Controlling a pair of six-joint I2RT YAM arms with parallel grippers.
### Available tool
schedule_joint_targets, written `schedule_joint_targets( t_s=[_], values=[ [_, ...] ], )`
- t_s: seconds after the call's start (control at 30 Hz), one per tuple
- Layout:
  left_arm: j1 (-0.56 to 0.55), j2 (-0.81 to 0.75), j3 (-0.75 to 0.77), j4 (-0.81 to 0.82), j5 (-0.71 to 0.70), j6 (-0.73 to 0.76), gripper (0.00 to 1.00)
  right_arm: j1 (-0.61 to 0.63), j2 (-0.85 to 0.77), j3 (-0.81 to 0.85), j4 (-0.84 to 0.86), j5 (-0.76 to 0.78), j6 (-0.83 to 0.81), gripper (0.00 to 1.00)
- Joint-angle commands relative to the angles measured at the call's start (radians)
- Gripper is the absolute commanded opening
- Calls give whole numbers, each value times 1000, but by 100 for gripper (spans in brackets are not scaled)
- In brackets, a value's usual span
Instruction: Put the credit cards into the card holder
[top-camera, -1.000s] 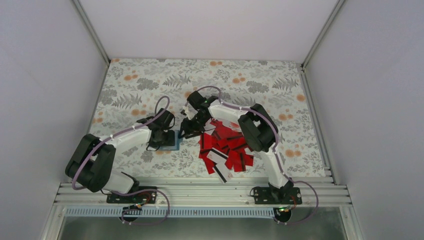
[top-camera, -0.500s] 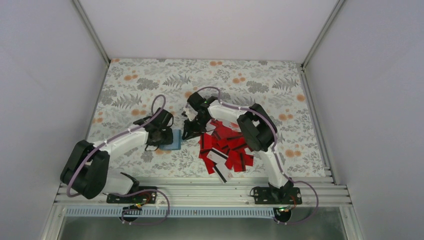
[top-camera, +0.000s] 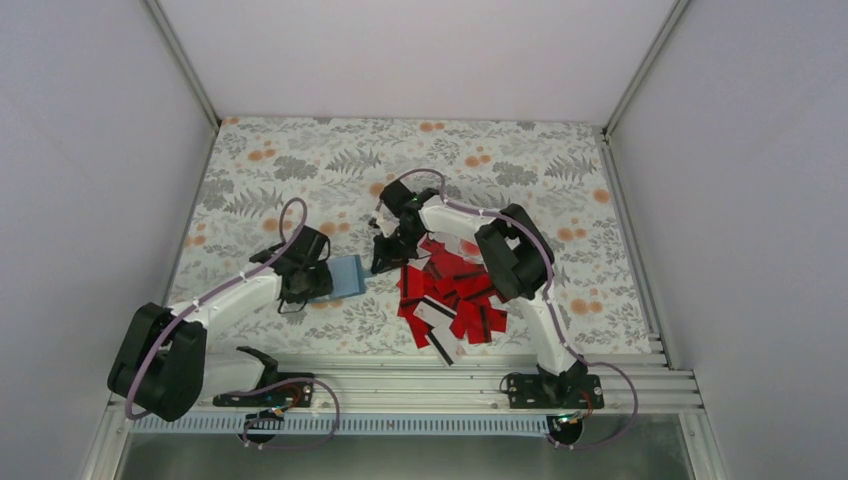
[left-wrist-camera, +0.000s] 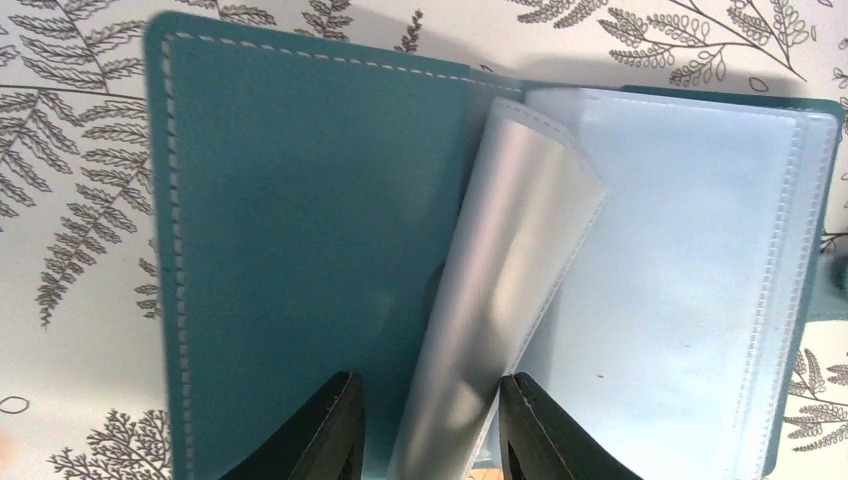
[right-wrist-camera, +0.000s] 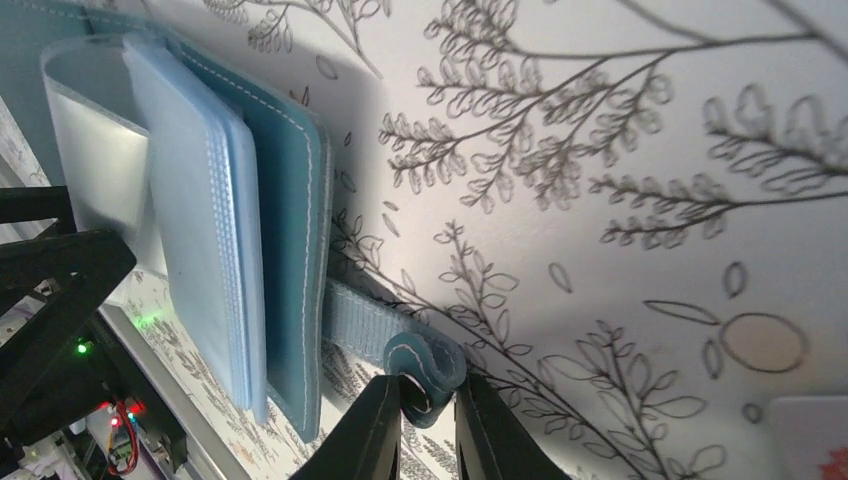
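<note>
The teal card holder (top-camera: 347, 274) lies open on the floral cloth by my two grippers. In the left wrist view its teal inner cover (left-wrist-camera: 300, 250) is on the left and its clear pockets (left-wrist-camera: 690, 290) on the right. One clear leaf (left-wrist-camera: 500, 300) stands curled up between the fingers of my left gripper (left-wrist-camera: 430, 440), which has closed in on it. My left gripper (top-camera: 320, 281) sits at the holder's middle. My right gripper (right-wrist-camera: 428, 388) is shut on the holder's folded snap tab (right-wrist-camera: 425, 358) and sits at its right end (top-camera: 381, 262). The red credit cards (top-camera: 455, 295) lie heaped just right of it.
A white card corner with a red spot (right-wrist-camera: 812, 437) lies close to the right gripper. The aluminium rail (top-camera: 400, 385) with both arm bases runs along the near edge. White walls (top-camera: 90, 200) enclose the floral table (top-camera: 300, 170) on three sides.
Both grippers have narrowed, the right one closing on the snap tab. The left arm has drawn back to the left, and more of the card holder now shows between the grippers.
</note>
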Motion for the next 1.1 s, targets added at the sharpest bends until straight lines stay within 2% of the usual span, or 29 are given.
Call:
schedule_joint_targets(
  t_s=[0.0,0.3,0.47,0.57,0.77,1.07],
  values=[
    [29,-16,5,-14,-9,-32,34,-21,42,28,-21,73,-27,14],
    [109,-70,-36,15,55,-62,33,-50,74,98,-24,75,-53,13],
    [148,-74,-70,33,102,-78,33,-53,48,106,-8,43,-80,16],
    [160,-73,-80,54,133,-80,33,-53,27,114,-2,-1,-91,19],
    [167,-43,-103,112,176,-72,33,-50,6,195,-57,-57,-113,35],
    [166,-55,-66,87,158,-39,33,-18,-60,221,-95,-50,-101,38]
  ],
)
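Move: The right fingers already pinch the holder's strap tab, right at their hand point. The clear pockets lie about 5 cm left of that hand and 1 cm back, the nearest red card some 8 cm right and 3 cm back. The left hand hovers by the spine: the holder's bare left cover is centred roughly 2 cm ahead, 3 cm left and 2 cm lower, a curled sleeve 2 cm ahead and 1 cm right, the pockets 3 cm ahead and 4 cm right. Still pinching the strap tab, the right hand drags it forward about 3.5 cm, then opens its fingers, lets go and climbs some 6 cm, edging forward and left. The left hand, its fingers staying partly open, swings about 2.5 cm left off the curled sleeve, turning about 10 degrees counter-clockwise, then eases back a centimetre and sinks to the left cover's outer edge. ##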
